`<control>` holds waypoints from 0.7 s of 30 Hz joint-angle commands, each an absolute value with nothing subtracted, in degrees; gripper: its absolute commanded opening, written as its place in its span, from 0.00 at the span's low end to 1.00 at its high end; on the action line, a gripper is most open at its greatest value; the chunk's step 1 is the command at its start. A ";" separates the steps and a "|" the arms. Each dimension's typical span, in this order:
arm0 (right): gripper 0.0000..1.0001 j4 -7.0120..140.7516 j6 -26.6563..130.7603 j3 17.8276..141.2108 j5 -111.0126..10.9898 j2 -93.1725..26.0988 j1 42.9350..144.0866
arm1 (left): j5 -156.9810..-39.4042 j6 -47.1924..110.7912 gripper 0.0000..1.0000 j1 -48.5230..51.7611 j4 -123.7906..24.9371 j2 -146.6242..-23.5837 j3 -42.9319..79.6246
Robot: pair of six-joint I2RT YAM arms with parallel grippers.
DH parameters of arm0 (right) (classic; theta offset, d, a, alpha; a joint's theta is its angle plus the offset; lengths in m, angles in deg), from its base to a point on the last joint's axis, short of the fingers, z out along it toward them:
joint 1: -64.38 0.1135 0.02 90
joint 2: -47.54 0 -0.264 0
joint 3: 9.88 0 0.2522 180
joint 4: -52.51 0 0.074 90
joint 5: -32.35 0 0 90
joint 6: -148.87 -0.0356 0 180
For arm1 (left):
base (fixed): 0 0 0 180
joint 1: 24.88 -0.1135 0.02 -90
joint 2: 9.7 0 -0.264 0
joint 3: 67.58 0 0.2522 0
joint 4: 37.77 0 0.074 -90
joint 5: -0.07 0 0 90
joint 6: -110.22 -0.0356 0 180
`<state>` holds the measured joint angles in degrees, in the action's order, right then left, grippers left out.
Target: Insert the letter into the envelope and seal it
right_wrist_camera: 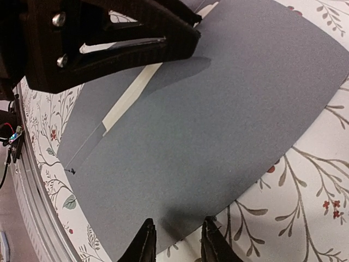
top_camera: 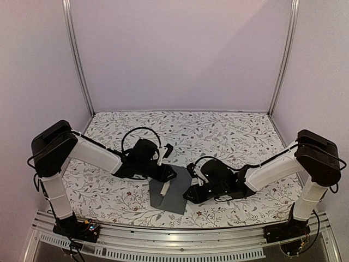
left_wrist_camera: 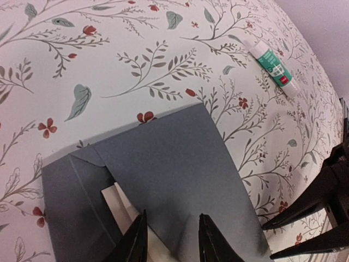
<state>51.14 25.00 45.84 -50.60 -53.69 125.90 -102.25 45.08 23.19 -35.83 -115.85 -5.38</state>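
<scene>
The dark grey envelope (top_camera: 173, 197) lies flat near the table's front, its flap (left_wrist_camera: 174, 164) folded down over the body. A pale strip of the letter (left_wrist_camera: 115, 201) shows in the gap under the flap and also appears as the letter (right_wrist_camera: 132, 90) in the right wrist view; the rest is hidden inside. My left gripper (left_wrist_camera: 172, 241) (top_camera: 166, 176) hovers low over the flap, jaws apart with the envelope and the pale strip beneath. My right gripper (right_wrist_camera: 178, 243) (top_camera: 192, 192) stands open, its fingertips straddling the envelope's right edge (right_wrist_camera: 229, 204), which casts a small shadow there.
A small teal-and-white glue stick (left_wrist_camera: 274, 63) lies on the floral tablecloth (top_camera: 229, 136) beyond the envelope. The left gripper's black body (right_wrist_camera: 109, 38) hangs close over the envelope's far side, and the right gripper's fingers (left_wrist_camera: 311, 215) reach in beside it. Aluminium posts frame the back corners.
</scene>
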 commanded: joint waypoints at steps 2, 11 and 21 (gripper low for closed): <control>0.29 54.10 24.64 48.20 -51.77 -54.26 126.70 | -103.30 43.77 0.30 22.18 -34.32 -116.24 -4.55; 0.49 73.91 28.57 52.08 -65.97 -43.66 126.03 | -98.96 42.90 0.44 22.15 -34.10 -103.81 -11.82; 0.74 99.04 32.92 61.36 -74.09 -39.39 112.19 | -96.89 41.54 0.74 22.32 -34.82 -90.49 -19.20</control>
<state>85.13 30.09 57.10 -69.03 -38.58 118.18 -98.51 42.63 22.63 -34.27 -93.75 -17.18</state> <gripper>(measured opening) 0.719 0.731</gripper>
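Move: The glue stick lies about 18 cm to the right of the right hand and 12 cm farther out, roughly 1 cm lower; the envelope's middle is some 8 cm to that hand's left and 4 cm ahead. From the left hand, low over the envelope's far part, the envelope's middle is about 6 cm back, and the letter showing in it about 5 cm back and 3 cm to the left, both around 1 cm lower. Both opening hands rise about 8 cm off the envelope, left going left, right forward-right towards the glue stick. ##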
